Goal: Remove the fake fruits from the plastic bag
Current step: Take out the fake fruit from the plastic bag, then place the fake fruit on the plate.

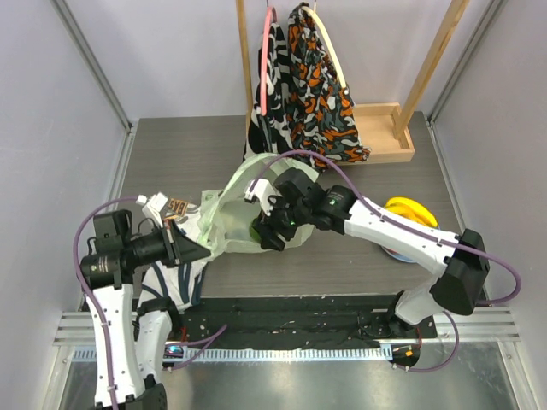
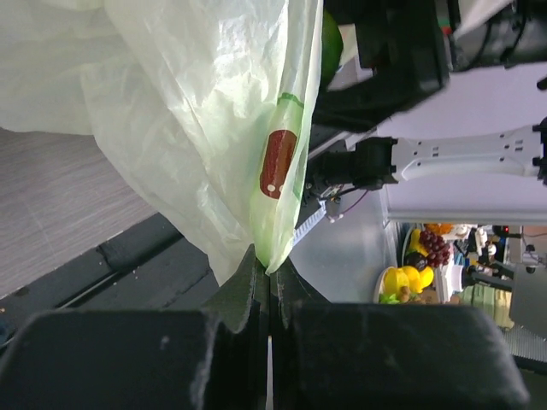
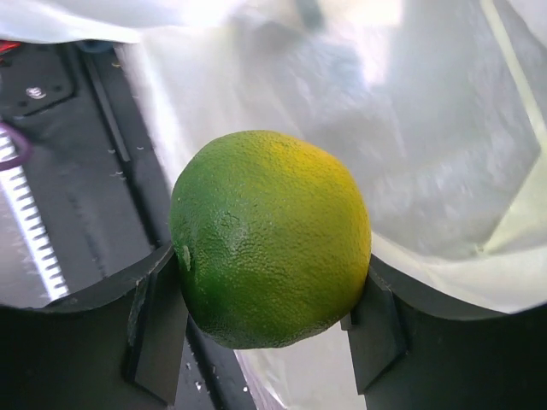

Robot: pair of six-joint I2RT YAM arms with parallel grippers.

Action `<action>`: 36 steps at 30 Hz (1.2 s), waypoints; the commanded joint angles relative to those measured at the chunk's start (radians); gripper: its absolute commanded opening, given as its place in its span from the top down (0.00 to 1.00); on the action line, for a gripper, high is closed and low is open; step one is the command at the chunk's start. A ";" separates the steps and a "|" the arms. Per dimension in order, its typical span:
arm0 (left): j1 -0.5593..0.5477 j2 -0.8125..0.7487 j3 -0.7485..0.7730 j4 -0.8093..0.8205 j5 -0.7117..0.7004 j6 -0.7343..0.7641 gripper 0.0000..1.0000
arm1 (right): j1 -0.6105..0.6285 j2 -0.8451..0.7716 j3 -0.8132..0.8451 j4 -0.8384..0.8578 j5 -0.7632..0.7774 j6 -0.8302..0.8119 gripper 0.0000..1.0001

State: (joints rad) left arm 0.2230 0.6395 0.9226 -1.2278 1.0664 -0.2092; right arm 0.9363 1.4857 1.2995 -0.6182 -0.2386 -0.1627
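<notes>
The pale yellow-green plastic bag (image 1: 231,213) lies on the table's left-middle, its mouth held open; it fills the upper left of the left wrist view (image 2: 188,111) and the background of the right wrist view (image 3: 444,145). My left gripper (image 1: 195,250) is shut on the bag's edge, pinched between its fingertips (image 2: 256,272). My right gripper (image 1: 261,232) reaches into the bag and is shut on a round green-yellow citrus fruit (image 3: 269,239), which shows faintly green in the top view (image 1: 256,229). A yellow banana (image 1: 410,209) lies on a plate at the right.
A wooden rack (image 1: 385,137) with black-white and orange patterned cloths (image 1: 316,94) stands at the back. A white garment with navy stripes (image 1: 167,286) lies under my left arm. A small patterned card (image 1: 177,207) lies by the bag. The black front rail (image 1: 291,312) runs below.
</notes>
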 commanded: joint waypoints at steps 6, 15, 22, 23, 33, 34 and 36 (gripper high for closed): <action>0.001 0.137 0.134 0.315 -0.065 -0.148 0.92 | -0.017 -0.132 0.296 -0.161 -0.003 -0.149 0.84; 0.004 0.201 0.154 0.418 -0.091 -0.216 0.37 | -0.618 -0.459 0.063 -0.535 0.082 -0.331 0.86; 0.003 0.190 0.136 0.418 -0.076 -0.225 0.17 | -1.006 -0.451 -0.115 -0.529 0.102 -0.393 0.89; 0.003 0.189 0.130 0.418 -0.072 -0.225 0.17 | -1.071 -0.427 -0.112 -0.523 0.084 -0.396 0.89; 0.004 0.161 0.107 0.439 -0.085 -0.226 0.16 | -1.292 -0.196 -0.118 -0.448 0.033 -0.416 0.84; 0.006 0.155 0.105 0.439 -0.085 -0.226 0.16 | -1.292 -0.188 -0.124 -0.437 0.045 -0.414 0.83; 0.009 0.150 0.104 0.435 -0.083 -0.228 0.16 | -1.297 -0.165 -0.141 -0.414 0.067 -0.416 0.81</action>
State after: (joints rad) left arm 0.2230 0.8127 1.0294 -0.8394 0.9775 -0.4282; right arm -0.3557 1.3094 1.1740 -1.0927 -0.1814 -0.5560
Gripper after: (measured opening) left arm 0.838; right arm 0.669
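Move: Some 43 cm to the right of the right hand, about 6 cm farther out and 17 cm below it, lies the blue plate; the green fruit is already between its fingers. The bananas on the plate are about 37 cm right, 12 cm ahead and 14 cm below. The plastic bag's middle is roughly 13 cm ahead, 1 cm left and 14 cm below. From the left hand, still pinching the bag's rim, that middle lies about 20 cm ahead, 14 cm right and 16 cm below. Lifting the green fruit about 13 cm clear of the bag, the right hand sweeps some 40 cm right to the plate, then sinks about 17 cm from the top of its arc, turning clockwise and tipping its fingers down, grip kept. The left hand goes about 9 cm forward and 4 cm up, opens wide and lets go of the bag's rim, then stays. ##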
